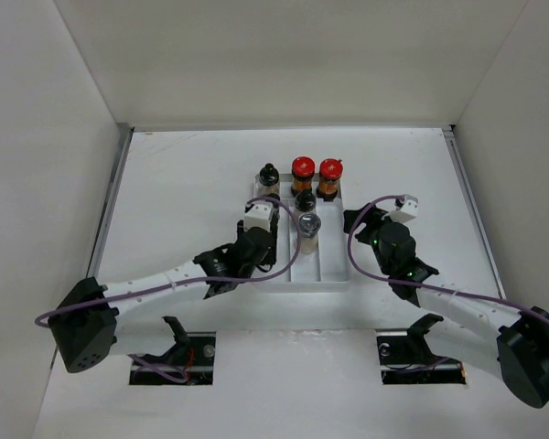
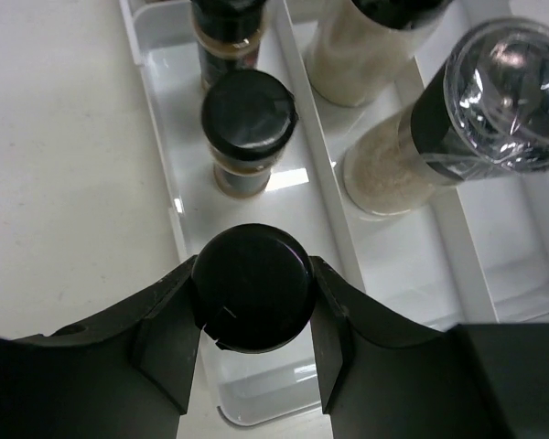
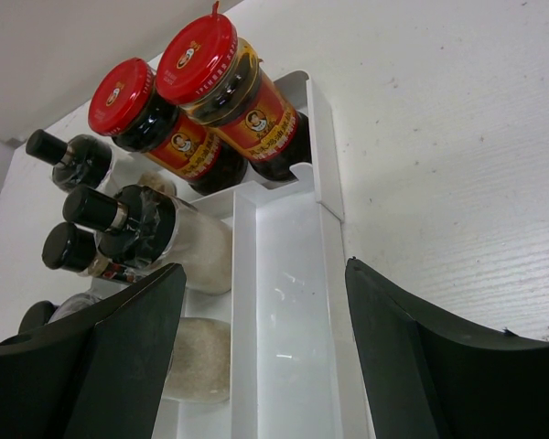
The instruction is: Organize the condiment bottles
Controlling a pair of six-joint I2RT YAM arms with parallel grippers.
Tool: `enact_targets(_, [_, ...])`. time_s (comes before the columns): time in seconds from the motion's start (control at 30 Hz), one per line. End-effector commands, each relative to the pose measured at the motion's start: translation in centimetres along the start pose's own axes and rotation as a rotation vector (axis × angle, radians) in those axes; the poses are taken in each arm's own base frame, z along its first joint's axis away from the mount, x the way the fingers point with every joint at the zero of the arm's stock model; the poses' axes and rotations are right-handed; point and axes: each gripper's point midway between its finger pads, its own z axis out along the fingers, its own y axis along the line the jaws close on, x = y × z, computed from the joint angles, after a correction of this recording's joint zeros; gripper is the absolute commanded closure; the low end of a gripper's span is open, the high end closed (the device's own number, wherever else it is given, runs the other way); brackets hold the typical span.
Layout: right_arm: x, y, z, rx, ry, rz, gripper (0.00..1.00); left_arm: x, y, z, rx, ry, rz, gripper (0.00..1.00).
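Note:
My left gripper (image 2: 253, 294) is shut on the black cap of a condiment bottle (image 2: 252, 285), held over the near end of the left compartment of the white divided tray (image 2: 161, 137). Two more black-capped bottles (image 2: 248, 119) stand farther along that compartment. The middle compartment holds a silver-capped bottle (image 2: 503, 91) of white grains and another bottle (image 1: 305, 199) behind it. Two red-capped jars (image 3: 197, 59) (image 3: 121, 96) stand at the tray's far end. My right gripper (image 3: 263, 274) is open over the bare right compartment (image 3: 293, 302), with nothing between its fingers.
The tray (image 1: 320, 283) sits mid-table, between both arms. White walls enclose the table on three sides. The right arm's gripper (image 1: 359, 224) hangs at the tray's right edge, the left arm's gripper (image 1: 261, 229) at its left edge.

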Motion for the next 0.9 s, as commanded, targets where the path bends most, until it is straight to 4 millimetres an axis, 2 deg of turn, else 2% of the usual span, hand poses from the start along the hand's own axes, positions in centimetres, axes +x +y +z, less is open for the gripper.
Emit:
enact_targets(0.0, [-1.9, 1.9, 0.1, -0.053, -0.056, 0.027, 0.23, 0.0, -1.4, 0.8, 0.036, -0.027, -0.034, 0.71])
enact_targets(0.23, [-1.8, 1.8, 0.2, -0.049, -0.053, 0.024, 0.23, 1.8, -2.4, 1.5, 0.049, -0.023, -0.008, 0.68])
enact_targets(0.37, [-1.8, 1.8, 0.3, -0.049, -0.052, 0.02, 0.23, 2.3, -2.6, 1.4, 0.047, -0.026, -0.001, 0.54])
enact_targets(0.43, [-1.8, 1.8, 0.2, -0.049, -0.053, 0.021, 0.23, 2.1, -2.5, 1.3, 0.04, -0.036, 0.001, 0.45])
enact_targets(0.5, [-2.0, 1.9, 0.2, -0.052, -0.057, 0.023, 0.23, 1.9, -2.3, 1.2, 0.035, -0.043, -0.001, 0.4])
enact_targets(0.57, [-2.0, 1.9, 0.1, -0.053, -0.058, 0.023, 0.22, 1.3, -2.1, 1.0, 0.027, -0.061, -0.006, 0.35])
enact_targets(0.67, [-2.1, 1.8, -0.1, -0.053, -0.061, 0.025, 0.21, 0.1, -2.0, 0.5, 0.027, -0.09, -0.005, 0.21])
enact_targets(0.7, [-2.2, 1.9, -0.1, -0.055, -0.063, 0.026, 0.21, -0.2, -1.9, 0.4, 0.026, -0.099, -0.006, 0.14])
enact_targets(0.73, [-2.2, 1.9, -0.1, -0.055, -0.063, 0.026, 0.21, -0.9, -1.9, 0.1, 0.026, -0.118, -0.009, 0.0])
enact_targets(0.87, [-2.2, 1.9, -0.1, -0.055, -0.063, 0.026, 0.22, -3.5, -0.9, -1.2, 0.001, -0.198, -0.019, 0.0])
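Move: My left hand holds a black-capped spice bottle over the near end of the tray's left compartment. Its spot on the tray floor is about 2 cm right, 1 cm back and 9 cm below. A near spice bottle stands roughly 7 cm ahead and 1 cm right, a far spice bottle some 7 cm beyond that one, and the clear-lidded bottle about 5 cm ahead and 11 cm right. From my right hand the spot is about 30 cm left and 8 cm back. With the spice bottle still pinched in my left hand, I lower it about 3 cm onto the tray floor while easing it some 2.5 cm to the right, towards the compartment's divider. There I open my fingers wide to let go of its cap, then start straight back up, about 3 cm, leaving the bottle below. ##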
